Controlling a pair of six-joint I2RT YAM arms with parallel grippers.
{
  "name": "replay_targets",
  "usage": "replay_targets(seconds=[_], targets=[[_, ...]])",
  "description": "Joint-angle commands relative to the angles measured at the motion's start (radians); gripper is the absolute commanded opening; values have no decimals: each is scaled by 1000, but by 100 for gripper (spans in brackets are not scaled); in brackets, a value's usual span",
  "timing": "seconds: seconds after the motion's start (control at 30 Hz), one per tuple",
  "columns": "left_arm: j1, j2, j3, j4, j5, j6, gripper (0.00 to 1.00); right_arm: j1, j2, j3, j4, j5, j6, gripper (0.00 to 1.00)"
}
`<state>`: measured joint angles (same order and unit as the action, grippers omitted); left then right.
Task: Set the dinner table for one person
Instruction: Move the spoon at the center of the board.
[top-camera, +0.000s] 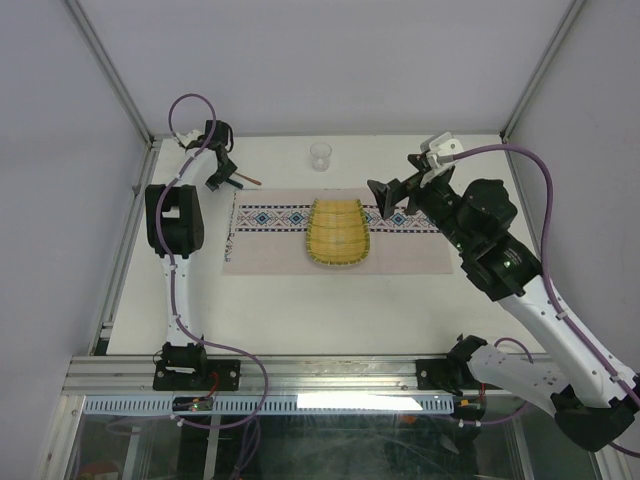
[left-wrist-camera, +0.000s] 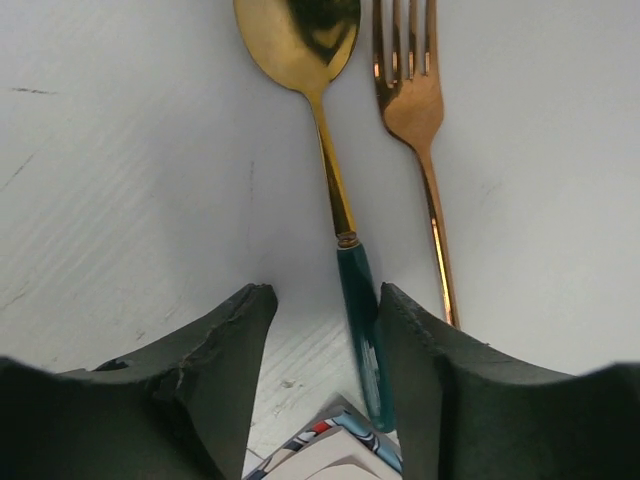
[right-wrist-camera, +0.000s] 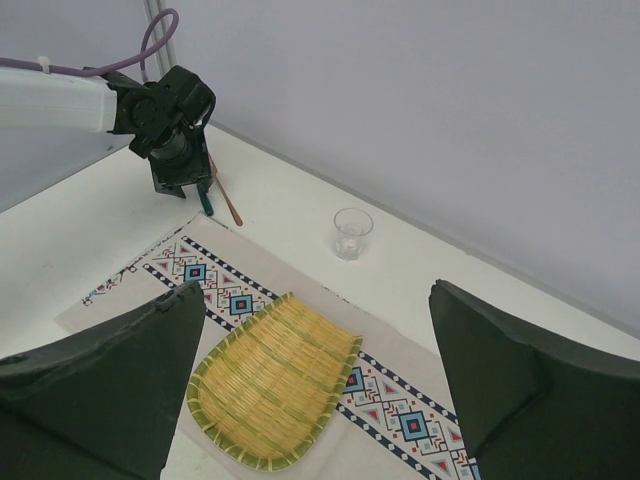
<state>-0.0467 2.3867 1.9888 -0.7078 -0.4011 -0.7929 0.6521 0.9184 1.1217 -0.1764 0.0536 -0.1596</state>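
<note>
The dinner table (top-camera: 330, 300) is a white tabletop carrying a pale placemat (top-camera: 400, 255) with a patterned band. At the table's far left, a gold spoon (left-wrist-camera: 330, 170) with a teal handle lies beside a copper fork (left-wrist-camera: 425, 150). My left gripper (left-wrist-camera: 325, 300) is lowered over the spoon handle. Its jaws straddle the handle, which rests against the right finger (left-wrist-camera: 420, 340) with a gap on the left side. My right gripper (right-wrist-camera: 315, 300) hangs wide open above the mat, holding nothing, just right of a woven bamboo tray (right-wrist-camera: 270, 385).
A small clear glass (top-camera: 320, 156) stands on the table behind the mat. The bamboo tray (top-camera: 338, 232) lies mid-mat. A corner of the placemat (left-wrist-camera: 340, 445) shows under the left fingers. A metal rail (top-camera: 300, 372) runs along the near edge, and walls enclose the table.
</note>
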Motion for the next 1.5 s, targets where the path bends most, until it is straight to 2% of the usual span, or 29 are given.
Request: replay_targets(seconds=[0.0,0.47,0.57,1.47], targets=[[-5,94,-51,-192,19,7,47,1,-23,7,45,19,-8,98],[-5,87,-56,-200,8,30,45,1,-45,12,45,7,0,98],[-6,87,-56,-200,3,37,33,1,-53,12,43,8,0,98],[-3,-10,-58,-213,-100,112,30,2,-33,10,32,2,12,99]])
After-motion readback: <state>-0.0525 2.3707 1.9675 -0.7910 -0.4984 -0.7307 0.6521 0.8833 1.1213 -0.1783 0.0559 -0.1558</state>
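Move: The spoon's middle is about 2 cm ahead and 3 cm left of the left hand, roughly 1 cm below, its green handle already between the open fingers. The fork lies some 5 cm straight ahead of that hand, the placemat's far left corner about 2 cm back and 3 cm right, and the yellow tray around 16 cm back and 35 cm right. From the raised right hand, the spoon is roughly 29 cm ahead, 46 cm left and 38 cm lower. The spoon's green handle is closed in on by the left fingers, which narrow from about half open to a third and come up against it. Staying low, that hand draws back and also left, about 3 cm in all, dragging the spoon away from the fork while tilting slightly, under ten degrees. ##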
